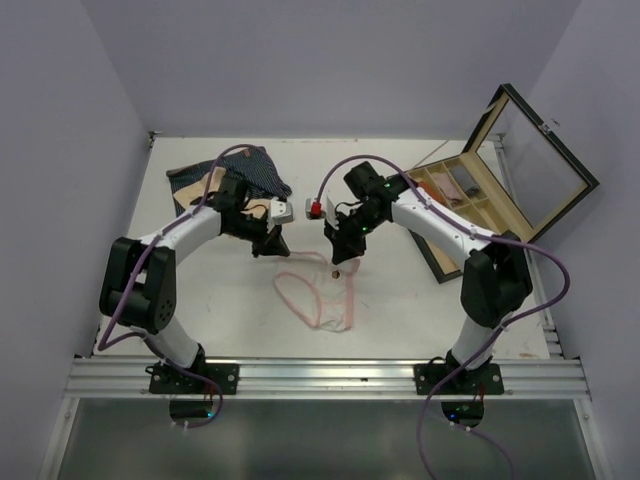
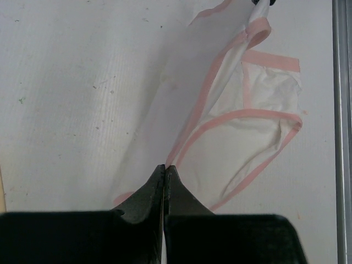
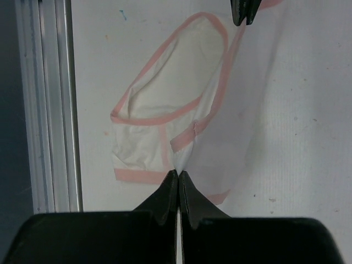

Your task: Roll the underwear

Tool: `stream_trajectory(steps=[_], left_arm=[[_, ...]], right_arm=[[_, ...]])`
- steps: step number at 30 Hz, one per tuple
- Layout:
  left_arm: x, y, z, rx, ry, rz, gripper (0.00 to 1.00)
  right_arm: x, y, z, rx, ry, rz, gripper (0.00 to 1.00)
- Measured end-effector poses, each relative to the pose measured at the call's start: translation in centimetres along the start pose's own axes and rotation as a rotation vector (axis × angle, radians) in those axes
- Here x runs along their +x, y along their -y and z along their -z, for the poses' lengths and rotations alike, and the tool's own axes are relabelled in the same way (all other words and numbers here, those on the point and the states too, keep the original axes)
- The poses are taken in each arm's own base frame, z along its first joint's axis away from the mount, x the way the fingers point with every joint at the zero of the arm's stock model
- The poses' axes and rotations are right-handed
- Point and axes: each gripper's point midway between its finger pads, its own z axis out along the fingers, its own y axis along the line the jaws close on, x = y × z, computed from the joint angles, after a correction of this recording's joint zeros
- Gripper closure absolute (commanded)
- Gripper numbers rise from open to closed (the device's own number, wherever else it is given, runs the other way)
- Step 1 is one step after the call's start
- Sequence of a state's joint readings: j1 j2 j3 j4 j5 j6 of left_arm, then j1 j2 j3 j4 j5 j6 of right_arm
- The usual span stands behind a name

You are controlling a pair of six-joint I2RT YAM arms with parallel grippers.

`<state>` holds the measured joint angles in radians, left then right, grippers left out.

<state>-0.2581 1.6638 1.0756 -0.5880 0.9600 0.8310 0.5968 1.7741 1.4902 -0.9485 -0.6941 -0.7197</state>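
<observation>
The small pink-and-white underwear (image 1: 322,297) lies spread on the white table between the arms. My left gripper (image 1: 272,244) is shut on its pink-trimmed edge (image 2: 181,144) at one far corner. My right gripper (image 1: 345,262) is shut on the white cloth (image 3: 165,99) at the other far corner. The cloth rises from the table to both pinch points. In the left wrist view the jaws (image 2: 165,166) meet on the pink band. The right jaws (image 3: 179,173) pinch a white fold. A navy striped garment (image 1: 255,170) and a beige one (image 1: 197,197) lie at the back left.
An open compartmented wooden box (image 1: 470,195) with its glass lid (image 1: 545,150) raised stands at the back right. An aluminium rail (image 1: 320,375) runs along the near table edge, close beyond the underwear's near end (image 2: 342,110). Purple cables loop over both arms.
</observation>
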Motion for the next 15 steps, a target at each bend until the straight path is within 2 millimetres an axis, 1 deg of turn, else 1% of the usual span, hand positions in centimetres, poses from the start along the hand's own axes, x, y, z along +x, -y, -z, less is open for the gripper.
stream_trajectory(steps=[7,15], left_arm=[[1.7,1.9,-0.2,0.029,-0.038,0.002,1.0],[3.3,4.1,-0.9,0.07,-0.08,0.01,1.0]], right_arm=[[0.7,-2.0,-1.0,-0.022,-0.017,0.009,1.0],[3.0,-4.3,-3.1,-0.065,-0.07,0.003,1.0]])
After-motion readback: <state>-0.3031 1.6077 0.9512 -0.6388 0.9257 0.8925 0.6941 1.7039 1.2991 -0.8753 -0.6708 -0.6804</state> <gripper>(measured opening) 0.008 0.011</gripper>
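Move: Both hands already hold the far edge of the underwear, some 4 cm above the table and roughly 12 cm apart. The near end of the underwear lies about 15 cm back from the right hand, neither left nor right of it; from the left hand it lies about 17 cm back and 11 cm to the right. The beige cloth is some 12 cm ahead of the left hand and 12 cm to its left, with the striped cloth about 15 cm ahead and 13 cm to its left. Still pinching the pink-trimmed far edge in shut fingers, both hands draw it back side by side towards the near end of the underwear, about 5 cm. They sink some 3 cm on the way, slowly at first and then more steeply on the right, keeping their spacing, the wrists turning hardly at all. ##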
